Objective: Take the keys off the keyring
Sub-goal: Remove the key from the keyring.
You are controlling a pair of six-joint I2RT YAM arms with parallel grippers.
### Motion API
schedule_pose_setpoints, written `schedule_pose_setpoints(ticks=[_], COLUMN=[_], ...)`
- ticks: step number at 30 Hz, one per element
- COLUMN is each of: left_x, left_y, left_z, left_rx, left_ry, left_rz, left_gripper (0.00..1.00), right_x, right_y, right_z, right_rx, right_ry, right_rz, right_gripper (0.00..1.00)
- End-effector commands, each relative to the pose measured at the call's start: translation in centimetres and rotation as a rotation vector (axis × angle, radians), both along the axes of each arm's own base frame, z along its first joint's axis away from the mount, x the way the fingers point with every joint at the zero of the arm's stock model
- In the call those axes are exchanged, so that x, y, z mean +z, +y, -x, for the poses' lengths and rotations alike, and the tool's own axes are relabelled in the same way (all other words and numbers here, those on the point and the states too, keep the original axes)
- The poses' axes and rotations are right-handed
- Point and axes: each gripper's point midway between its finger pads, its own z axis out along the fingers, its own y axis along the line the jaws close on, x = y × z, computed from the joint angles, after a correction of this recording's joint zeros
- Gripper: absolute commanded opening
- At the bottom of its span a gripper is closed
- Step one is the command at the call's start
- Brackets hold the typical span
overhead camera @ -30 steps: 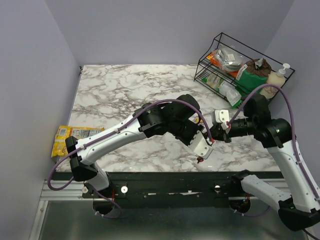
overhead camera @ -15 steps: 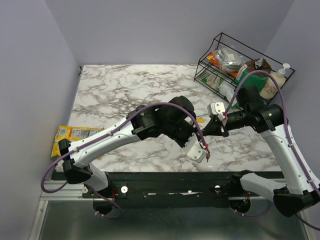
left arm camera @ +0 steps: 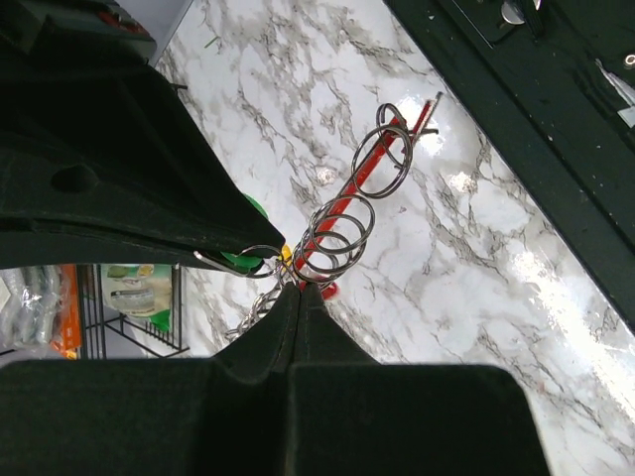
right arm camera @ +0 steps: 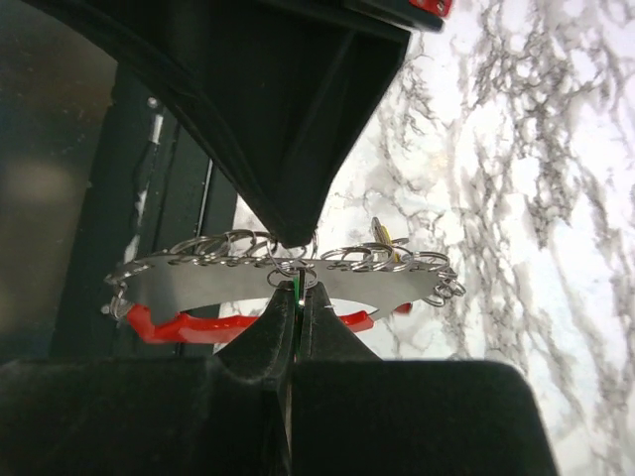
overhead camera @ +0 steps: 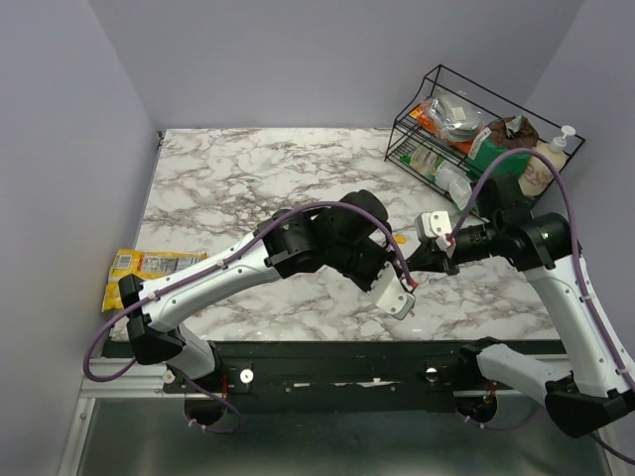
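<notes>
Both grippers meet above the table's front right part. The keyring [right arm camera: 189, 270] is a grey metal strip with a red part [right arm camera: 198, 325] and several wire rings [left arm camera: 342, 233] threaded along it. It hangs in the air between the two grippers. My left gripper [left arm camera: 299, 288] is shut on the keyring's edge and shows from above as left gripper [overhead camera: 404, 290]. My right gripper [right arm camera: 301, 286], also right gripper [overhead camera: 416, 272], is shut on a thin green key [right arm camera: 300, 290], seen as a green head [left arm camera: 244, 261] in the left wrist view. A yellow key [right arm camera: 383, 234] hangs behind the strip.
A black wire rack [overhead camera: 476, 129] full of packets stands at the back right, with a soap bottle [overhead camera: 549, 154] beside it. A yellow snack packet [overhead camera: 149, 268] lies at the table's left edge. The black rail [overhead camera: 347, 362] runs along the front edge.
Both grippers stayed shut and close together. The right arm's elbow swung toward the rack, then came partly back. The left wrist dipped toward the front edge and returned.
</notes>
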Motion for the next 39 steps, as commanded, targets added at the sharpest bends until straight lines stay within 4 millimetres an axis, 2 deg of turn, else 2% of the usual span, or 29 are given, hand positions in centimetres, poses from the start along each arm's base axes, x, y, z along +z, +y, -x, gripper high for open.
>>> schedule_pose_setpoints(ticks=[1,12,14,20,25,29,32,33,38,39], left_x=[-1.2,0.0,0.1,0.9,0.8,1.5,1.7,2.0,2.5,2.3], left_y=[-0.2,-1.8,-2.0,-2.7,-3.4,-3.8,-3.7,-3.7,-3.2,-3.1], left_z=[0.8,-0.6,-1.3,-3.4,-4.9,-6.2,-6.2,-6.1,-5.3,-5.1], left_rx=[0.032,0.104,0.136,0.253,0.320,0.358,0.340,0.335,0.290,0.284], left_ry=[0.098,0.258,0.305,0.469,0.580,0.632,0.614,0.611,0.559,0.548], left_rz=[-0.046,0.002,0.013,0.039,0.063,0.105,0.108,0.112,0.103,0.093], left_gripper=[0.00,0.00,0.00,0.00,0.00,0.00,0.00,0.00,0.00,0.00], right_x=[1.6,-0.2,0.1,-1.0,-1.1,-1.5,-0.9,-1.4,-0.7,-0.5], right_y=[-0.2,-0.6,-0.6,-1.5,-1.7,-2.0,-1.5,-1.5,-1.1,-0.9], right_z=[-1.1,-1.9,-2.1,-3.1,-2.7,-3.0,-3.2,-3.6,-5.9,-5.9], right_rx=[-0.054,-0.108,-0.119,-0.172,-0.169,-0.183,-0.209,-0.250,-0.350,-0.353], right_ry=[-0.168,-0.246,-0.281,-0.337,-0.366,-0.390,-0.388,-0.346,-0.314,-0.284], right_rz=[-0.020,0.039,0.033,0.076,0.073,0.081,0.032,0.023,-0.036,-0.057], right_gripper=[0.01,0.01,0.01,0.01,0.01,0.01,0.01,0.01,0.01,0.01])
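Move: The green key, pinched in the right fingers, lies about 2 cm to the left hand's right, level with it. From the right hand, the ring grip at the left fingertips is about 2 cm to the left. The coiled rings and red strip of the keyring hang close by, their middle roughly 2 cm back from and 2 cm below the right hand. A loose yellow key lies on the table some 12 cm ahead of that hand and about 13 cm below it. Still pinching the ring wire in the left fingers and the green key in the right, both hands work the joint between them while drifting forward and somewhat to the right, the right about 5 cm, the left about 3.5 cm. The right also sinks 2 cm and swings clockwise some 25 degrees; the left rolls about as far the other way round its left-right axis, both grippers staying shut. ##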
